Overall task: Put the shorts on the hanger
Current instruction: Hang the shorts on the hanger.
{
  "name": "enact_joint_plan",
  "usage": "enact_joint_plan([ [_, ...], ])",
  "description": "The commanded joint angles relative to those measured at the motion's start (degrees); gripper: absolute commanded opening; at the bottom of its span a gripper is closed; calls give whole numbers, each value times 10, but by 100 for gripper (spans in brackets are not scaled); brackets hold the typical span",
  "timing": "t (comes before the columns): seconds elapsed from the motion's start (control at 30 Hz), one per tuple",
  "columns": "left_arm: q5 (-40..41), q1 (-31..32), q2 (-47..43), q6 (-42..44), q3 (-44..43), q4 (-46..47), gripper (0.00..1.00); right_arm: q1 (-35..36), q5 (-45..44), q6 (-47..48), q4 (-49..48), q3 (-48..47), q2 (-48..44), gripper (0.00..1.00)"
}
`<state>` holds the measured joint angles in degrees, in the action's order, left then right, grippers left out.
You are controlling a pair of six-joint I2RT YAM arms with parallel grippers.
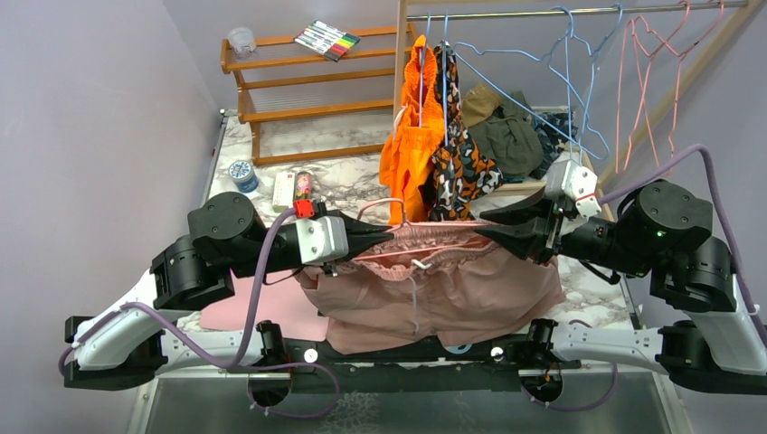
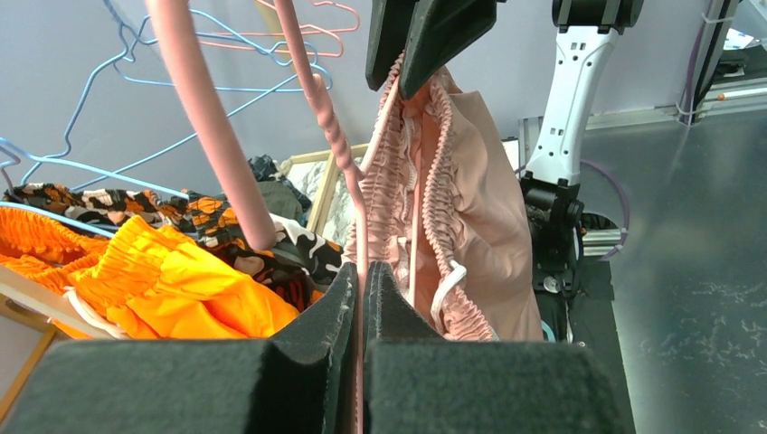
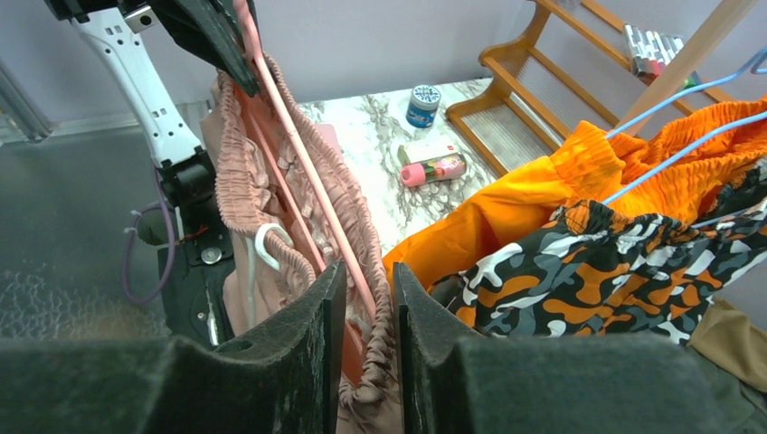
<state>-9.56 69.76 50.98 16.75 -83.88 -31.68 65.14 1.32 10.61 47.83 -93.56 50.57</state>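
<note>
The dusty-pink shorts point(image 1: 434, 289) hang between my two grippers, with the gathered waistband point(image 1: 425, 244) stretched across and the white drawstring point(image 1: 418, 267) dangling. The thin pink hanger point(image 1: 432, 242) lies along the waistband. My left gripper point(image 1: 380, 240) is shut on the hanger's wire point(image 2: 360, 226), and the shorts point(image 2: 461, 190) hang just beyond it. My right gripper point(image 1: 484, 231) has the waistband point(image 3: 375, 362) bunched between its narrow-set fingers, and the hanger wire point(image 3: 307, 172) runs in beside it. In the right wrist view that gripper point(image 3: 362, 276) looks along the shorts point(image 3: 240, 181).
An orange garment point(image 1: 409, 154) and a camouflage garment point(image 1: 463, 167) hang on light-blue hangers point(image 1: 565, 81) close behind the shorts. More pink hangers point(image 1: 647, 72) hang on the rail. An olive clothes heap point(image 1: 511, 136), a wooden shelf point(image 1: 298, 90), a tin point(image 1: 242, 174) and a pink bottle point(image 1: 303, 185) are on the table.
</note>
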Motion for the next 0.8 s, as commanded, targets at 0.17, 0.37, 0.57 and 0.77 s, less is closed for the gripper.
enact_joint_plan([
  [0.17,10,-1,-18,-6,-8,26,0,2,-21,1,17,4,-15,42],
  [0.37,-8,-1,3,-4,-13,28,0,2,74,-20,-42,-29,11,56],
  [0.57,-27,-1,27,-3,-25,36,0,2,154,-31,-114,-57,52,56],
  [0.77,-39,-1,39,-1,-30,45,0,2,176,-30,-144,-43,80,56],
])
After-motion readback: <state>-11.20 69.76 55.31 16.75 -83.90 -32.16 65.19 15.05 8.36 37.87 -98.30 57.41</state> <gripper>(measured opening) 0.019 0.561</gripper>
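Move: The pink hanger's neck is some 11 cm to the right gripper's left, about 1 cm ahead and a little above. The pink shorts' waistband spreads between the hands, its middle about 6 cm left, 1 cm back and 2 cm below; the camouflage shorts hang roughly 15 cm ahead and 3 cm left. From the left gripper, closed on the hanger, the neck is 2 cm right and 1 cm ahead, the waistband's middle 6 cm right and 1 cm back. Ease the right gripper barely a centimetre outward, spread its fingers to let go of the waistband's right end, then sweep it about 5 cm left and nearly as far up, drawing back slightly and turning some 15 degrees counter-clockwise, over the waistband towards the hanger's neck. Keep the left gripper shut on the hanger, bringing it late about 3 cm right and 2 cm down. ##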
